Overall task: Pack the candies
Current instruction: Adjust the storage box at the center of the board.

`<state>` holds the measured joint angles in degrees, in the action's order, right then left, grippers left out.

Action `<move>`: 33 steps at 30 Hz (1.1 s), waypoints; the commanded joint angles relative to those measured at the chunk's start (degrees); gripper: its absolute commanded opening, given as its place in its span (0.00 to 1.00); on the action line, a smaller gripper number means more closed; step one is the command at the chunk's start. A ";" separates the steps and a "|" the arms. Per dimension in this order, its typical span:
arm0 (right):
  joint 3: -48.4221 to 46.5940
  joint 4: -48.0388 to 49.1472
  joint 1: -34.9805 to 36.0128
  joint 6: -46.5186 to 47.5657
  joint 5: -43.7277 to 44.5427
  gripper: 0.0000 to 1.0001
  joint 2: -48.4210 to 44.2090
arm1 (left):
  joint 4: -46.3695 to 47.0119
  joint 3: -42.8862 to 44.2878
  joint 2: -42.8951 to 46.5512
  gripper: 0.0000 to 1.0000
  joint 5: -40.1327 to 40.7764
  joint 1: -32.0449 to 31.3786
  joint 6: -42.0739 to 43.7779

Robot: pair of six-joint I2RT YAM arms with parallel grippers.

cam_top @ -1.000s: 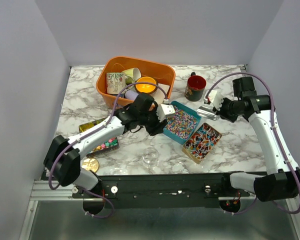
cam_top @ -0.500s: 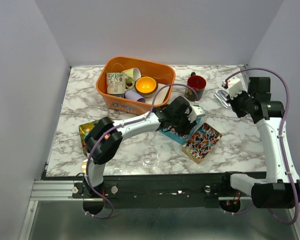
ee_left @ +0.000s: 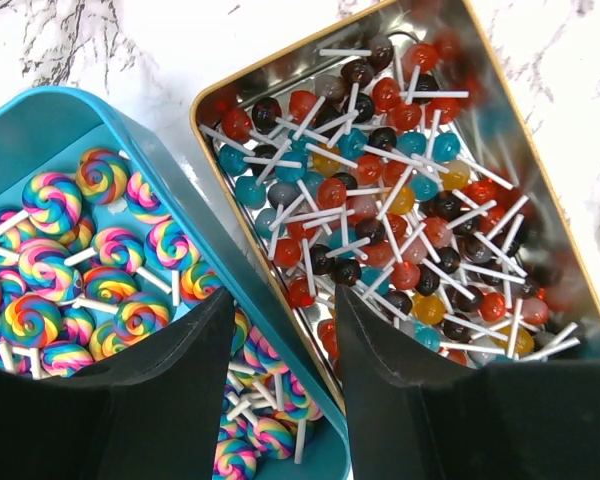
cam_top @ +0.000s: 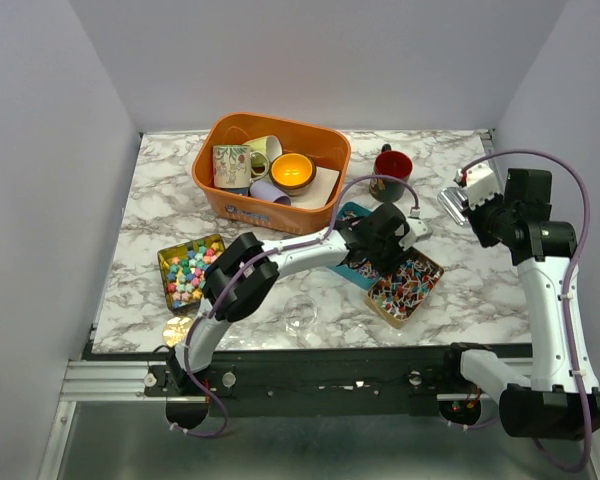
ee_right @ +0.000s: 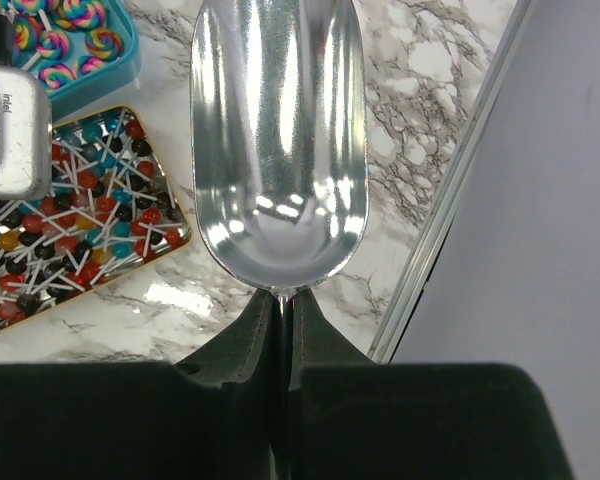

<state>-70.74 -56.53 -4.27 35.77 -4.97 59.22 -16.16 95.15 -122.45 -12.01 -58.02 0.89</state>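
Observation:
The candies lie in three tins. Rainbow swirl lollipops fill a teal tin (ee_left: pixel 130 120) (cam_top: pixel 353 213). Small ball lollipops fill a gold tin (ee_left: pixel 540 190) (cam_top: pixel 410 283) beside it. Pastel star pieces (cam_top: pixel 191 271) sit in another tin at the left. My left gripper (ee_left: pixel 285 345) (cam_top: pixel 385 245) is open and straddles the touching walls of the teal and gold tins, with a gap on each side. My right gripper (ee_right: pixel 283 300) (cam_top: pixel 472 208) is shut on the handle of a shiny metal scoop (ee_right: pixel 280 150) (cam_top: pixel 453 203), held empty above the table's right side.
An orange bin (cam_top: pixel 330 145) of mugs stands at the back. A dark red mug (cam_top: pixel 391 172) is right of it. A gold disc (cam_top: pixel 178 326) lies near the front left edge, and a clear round object (cam_top: pixel 302 312) sits at the front middle. The table's right rim (ee_right: pixel 450 210) is close to the scoop.
My left arm has reached further right, from over the teal tin to the edge where it meets the gold tin, uncovering the star tin. My right arm has lifted the scoop and drawn it rightward.

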 commanded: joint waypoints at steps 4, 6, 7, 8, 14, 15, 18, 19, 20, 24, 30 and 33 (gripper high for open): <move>-1.33 1.42 -0.65 -0.17 -1.53 0.01 1.95 | -1.58 1.35 -2.96 0.45 4.89 -1.57 0.34; -1.42 1.60 -0.91 0.18 -1.62 0.01 2.13 | -1.94 1.52 -3.93 0.40 5.85 -1.57 0.35; -1.51 1.78 -1.00 0.18 -1.71 0.01 2.21 | -2.03 1.35 -4.02 0.38 5.77 -1.57 0.43; -1.68 1.78 -1.09 0.27 -1.79 0.01 2.39 | -1.77 1.26 -4.28 0.35 5.34 -1.57 0.61; -2.65 1.69 -1.61 0.35 -1.44 0.01 2.74 | -1.33 1.70 -4.37 0.17 0.16 -2.01 4.11; -2.74 1.78 -1.88 0.35 -1.18 0.01 2.83 | -1.50 1.96 -4.46 0.14 0.06 -2.18 5.43; -3.26 1.78 -2.32 0.18 -0.92 0.01 2.92 | -2.38 3.63 -4.72 0.09 -1.00 -2.19 8.24; -3.44 1.69 -2.41 0.09 -0.92 0.01 2.92 | -3.25 4.42 -4.72 0.09 -1.17 -2.19 10.95; -3.61 1.52 -2.58 0.00 -0.92 0.01 2.92 | -3.78 4.77 -4.64 0.08 -1.78 -2.19 12.72; -3.27 1.08 -2.93 0.00 -1.35 0.01 2.22 | -7.38 5.66 -4.46 0.06 -3.71 -1.31 24.23; -1.95 0.46 -3.11 0.97 -1.62 0.01 0.90 | -13.54 6.36 -4.55 0.05 -7.24 1.15 38.20; -1.86 -0.33 -2.93 1.06 -2.06 0.01 0.89 | -14.42 6.45 -4.72 0.05 -6.89 1.86 40.86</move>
<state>-72.58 -56.25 -6.87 36.12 -5.65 61.17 -25.19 99.96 -126.34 -17.69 -57.54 29.54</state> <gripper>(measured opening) 0.156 0.076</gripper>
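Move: Right under the left fingers, a couple of centimetres down, run the touching rims of the blue storage box and the gold tin. The storage box's middle lies about 7 cm ahead and 5 cm left of this hand; the tin's is some 3 cm back and 6 cm right. The red mug stands roughly 20 cm ahead, 2 cm to the right. From the scoop-holding right hand, the storage box lies about 28 cm left, 7 cm ahead and 20 cm down. Sinking about 2 cm, the left hand straddles the two touching rims, then shuts its fingers and pinches the storage box's wall together with the tin's. Staying nearly in place and keeping that grip, it twists clockwise some 25 degrees, with a small tilt alongside, to swing both boxes round. ##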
